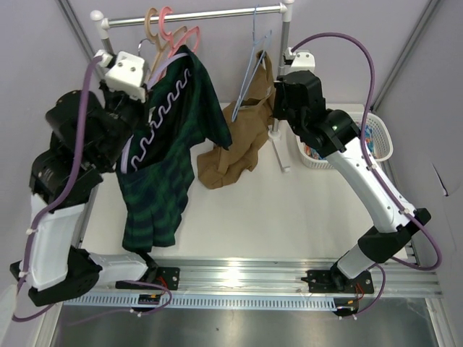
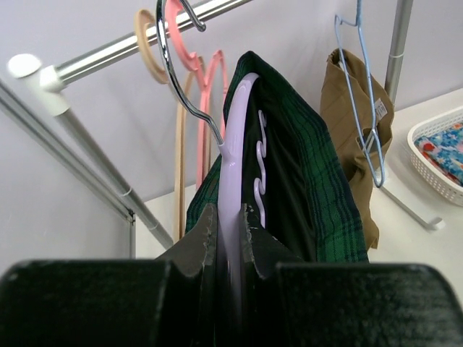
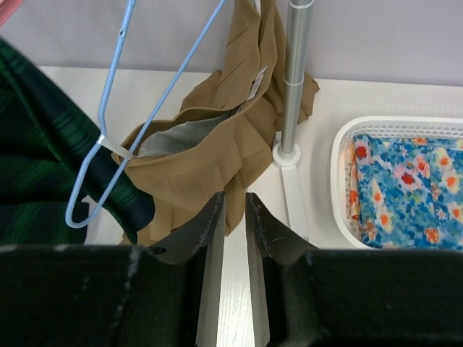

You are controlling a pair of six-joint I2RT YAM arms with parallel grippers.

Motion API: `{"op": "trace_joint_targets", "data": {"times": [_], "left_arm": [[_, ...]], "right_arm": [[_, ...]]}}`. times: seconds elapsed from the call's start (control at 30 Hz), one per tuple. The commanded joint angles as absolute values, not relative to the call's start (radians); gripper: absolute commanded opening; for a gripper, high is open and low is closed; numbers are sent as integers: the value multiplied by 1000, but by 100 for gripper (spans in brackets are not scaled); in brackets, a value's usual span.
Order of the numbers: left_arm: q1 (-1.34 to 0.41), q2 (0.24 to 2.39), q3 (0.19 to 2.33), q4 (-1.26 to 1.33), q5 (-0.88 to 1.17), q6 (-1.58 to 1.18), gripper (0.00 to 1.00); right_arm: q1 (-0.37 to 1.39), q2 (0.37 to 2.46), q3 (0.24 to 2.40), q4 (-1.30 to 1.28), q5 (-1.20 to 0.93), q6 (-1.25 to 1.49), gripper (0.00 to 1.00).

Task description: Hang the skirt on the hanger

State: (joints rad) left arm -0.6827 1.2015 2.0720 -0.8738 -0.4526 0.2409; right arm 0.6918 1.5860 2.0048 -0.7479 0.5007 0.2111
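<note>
The pale lavender hanger (image 1: 163,108) (image 2: 233,152) hangs tilted in the air at the left, below the rail. My left gripper (image 1: 147,90) (image 2: 229,214) is shut on its shoulder. The green and navy plaid skirt (image 1: 168,155) (image 2: 318,181) is draped over the hanger and hangs down to the table; its edge also shows in the right wrist view (image 3: 32,152). The hanger's chrome hook (image 2: 173,72) curls up close to the rail. My right gripper (image 1: 279,103) (image 3: 233,199) hovers by the rack's right post, narrowly open, with nothing between its jaws.
A clothes rail (image 1: 195,16) crosses the back, carrying pink and tan hangers (image 1: 170,32) and a thin blue hanger (image 1: 255,65). A tan-brown garment (image 1: 235,148) (image 3: 217,144) slumps below the blue hanger. A white basket (image 1: 382,137) (image 3: 337,166) with blue floral cloth stands at the right.
</note>
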Motion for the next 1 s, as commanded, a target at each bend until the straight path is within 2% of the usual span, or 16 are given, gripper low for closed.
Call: {"op": "trace_joint_targets", "data": {"times": [0.0, 0.33, 0.97], "left_arm": [[-666, 1252, 2101, -664, -425, 273, 0], [-594, 1381, 2178, -609, -407, 276, 0], [-440, 1581, 2330, -557, -215, 193, 0]], "right_arm": [[693, 1533, 1991, -733, 515, 221, 23], [663, 1471, 1922, -715, 499, 215, 23], [620, 1410, 1848, -686, 462, 207, 23]]}}
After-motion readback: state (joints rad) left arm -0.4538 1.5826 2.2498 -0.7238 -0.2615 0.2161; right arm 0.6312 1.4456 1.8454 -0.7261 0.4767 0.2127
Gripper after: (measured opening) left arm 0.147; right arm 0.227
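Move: My left hand already holds the purple hanger with the skirt on it. The free stretch of rail I take its hook to lies about 21 cm ahead, 7 cm right and 4 cm up. Just left of that stretch the pink hanger hooks on, some 21 cm ahead and 4 cm right of my hand; the blue hanger is about 23 cm ahead and 25 cm right. From my right hand that stretch is roughly 10 cm ahead, 20 cm left and 14 cm up. I push my left hand forward about 14 cm towards the rail, keeping my pinch on the purple hanger. On the way I ease some 3.5 cm right in the first half and dip about 3 cm, lift slightly, then sink again, the wrist almost unturned. My empty right hand backs off about 4 cm, mostly rightward, away from the blue hanger. ##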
